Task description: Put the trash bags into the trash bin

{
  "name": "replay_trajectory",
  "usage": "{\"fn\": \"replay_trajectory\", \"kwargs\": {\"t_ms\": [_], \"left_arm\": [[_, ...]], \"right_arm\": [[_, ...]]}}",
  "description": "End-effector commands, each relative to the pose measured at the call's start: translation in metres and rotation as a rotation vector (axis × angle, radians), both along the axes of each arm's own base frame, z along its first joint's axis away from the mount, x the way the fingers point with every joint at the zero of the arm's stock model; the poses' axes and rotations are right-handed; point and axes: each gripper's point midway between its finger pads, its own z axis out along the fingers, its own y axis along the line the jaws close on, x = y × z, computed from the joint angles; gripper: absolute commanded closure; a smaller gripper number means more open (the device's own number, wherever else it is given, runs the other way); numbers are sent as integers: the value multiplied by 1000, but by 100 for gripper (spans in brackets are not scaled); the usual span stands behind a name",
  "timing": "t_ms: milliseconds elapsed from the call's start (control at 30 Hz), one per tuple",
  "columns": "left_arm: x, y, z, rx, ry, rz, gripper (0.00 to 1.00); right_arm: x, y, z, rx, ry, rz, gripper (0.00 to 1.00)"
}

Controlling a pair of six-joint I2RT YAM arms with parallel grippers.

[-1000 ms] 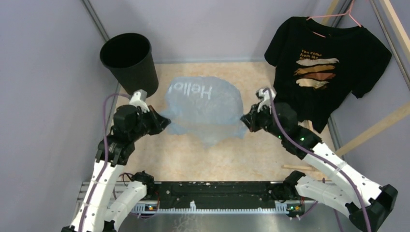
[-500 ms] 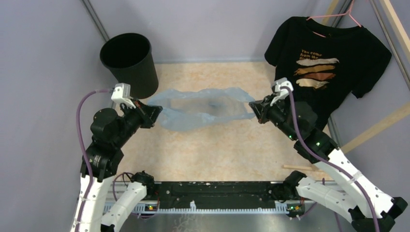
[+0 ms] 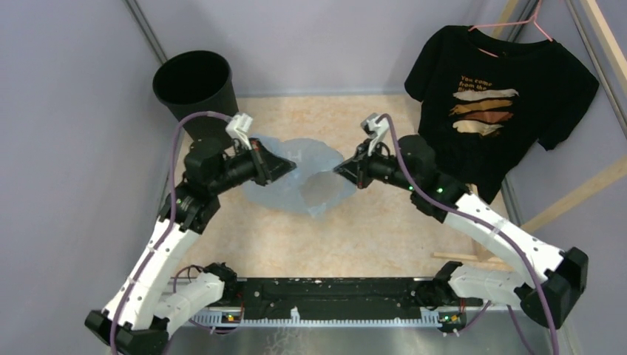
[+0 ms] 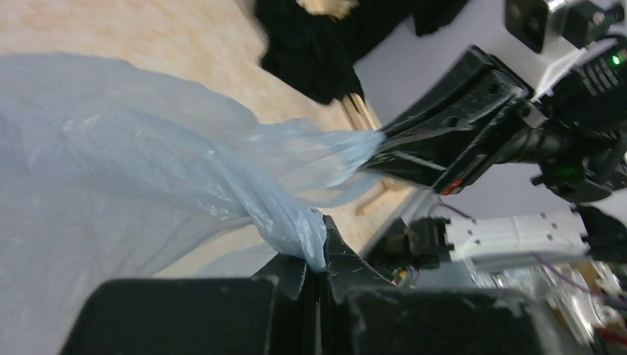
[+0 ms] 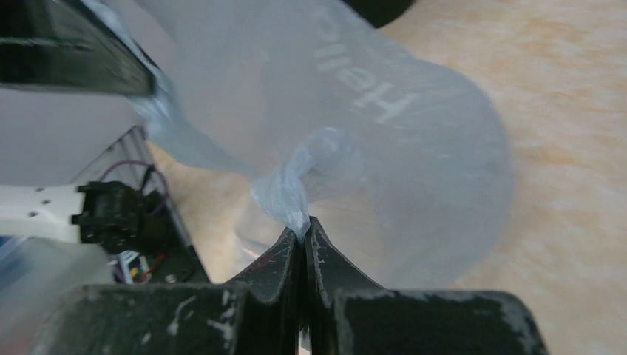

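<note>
The light-blue translucent trash bag (image 3: 307,177) hangs slack between my two grippers above the middle of the table, its lower part sagging toward the tabletop. My left gripper (image 3: 290,167) is shut on one bunched edge of the trash bag (image 4: 292,222). My right gripper (image 3: 339,171) is shut on the opposite edge of the trash bag (image 5: 292,196), whose side shows mirrored "Hello" print. The two grippers sit close together, facing each other. The round black trash bin (image 3: 198,95) stands at the back left, behind the left arm, with nothing seen inside.
A black printed T-shirt (image 3: 497,103) hangs on a pink hanger at the back right, close behind the right arm. Grey walls close in the left side and the back. A wooden frame (image 3: 573,196) leans at the far right.
Both grippers have swung inward toward each other, so the bag, stretched wide half a second ago, now hangs bunched and slack between them. The left gripper also moved away from the bin.
</note>
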Motion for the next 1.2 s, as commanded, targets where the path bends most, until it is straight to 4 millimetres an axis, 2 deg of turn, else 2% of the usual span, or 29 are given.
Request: {"fn": "replay_trajectory", "kwargs": {"t_ms": [0,33,100,167,233,367,433,567,667,867,1000,1167], "left_arm": [[-14,-49,19,-65,-54,-116,100],[-18,-58,16,-49,-50,-132,100],[-23,-65,11,-20,-48,-146,100],[-21,-60,8,-1,-46,-115,100],[-21,-54,9,7,-65,-92,100],[-20,-51,0,28,-46,-76,100],[-20,-52,-3,26,-36,-75,100],[-19,-50,-5,29,-37,-62,100],[-18,-46,-11,51,-37,-44,100],[-19,-46,-17,38,-13,-41,100],[-21,-49,-17,28,-2,-59,100],[-25,-51,-13,8,-3,-76,100]], "right_arm": [[-41,65,59,204,-45,258,100],[-45,73,59,190,-49,271,100],[-40,79,53,164,-36,237,100],[-27,74,45,156,-10,143,100],[-22,70,40,159,6,103,98],[-48,85,48,221,-4,282,87],[-54,88,46,217,2,320,84],[-49,80,42,211,-1,265,79],[-53,74,46,239,-23,260,73],[-64,81,46,282,-1,332,58],[-58,83,37,252,18,308,48],[-46,84,26,219,36,237,42]]}}
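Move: The trash bag hangs between two shut grippers. The left fingertips, with their pinch of bag, lie about 13 cm left of the right hand, level fore and aft and some 4 cm higher. From the left hand, the bag edge in the right fingers is 13 cm to the right and 4 cm lower; the bag's body hangs about 10 cm below and 3 cm ahead, and the trash bin stands roughly 30 cm left, 24 cm ahead and 10 cm lower. Bring the two grippers together: swing the right one left about 8 cm and back about 5 cm towards the left fingertips, while the left, still pinching the bag, goes right about 5 cm, sinking and drawing back slightly. Once close, open the right fingers past halfway around the left fingertips' bunch, rolling and turning that wrist counter-clockwise a little. ##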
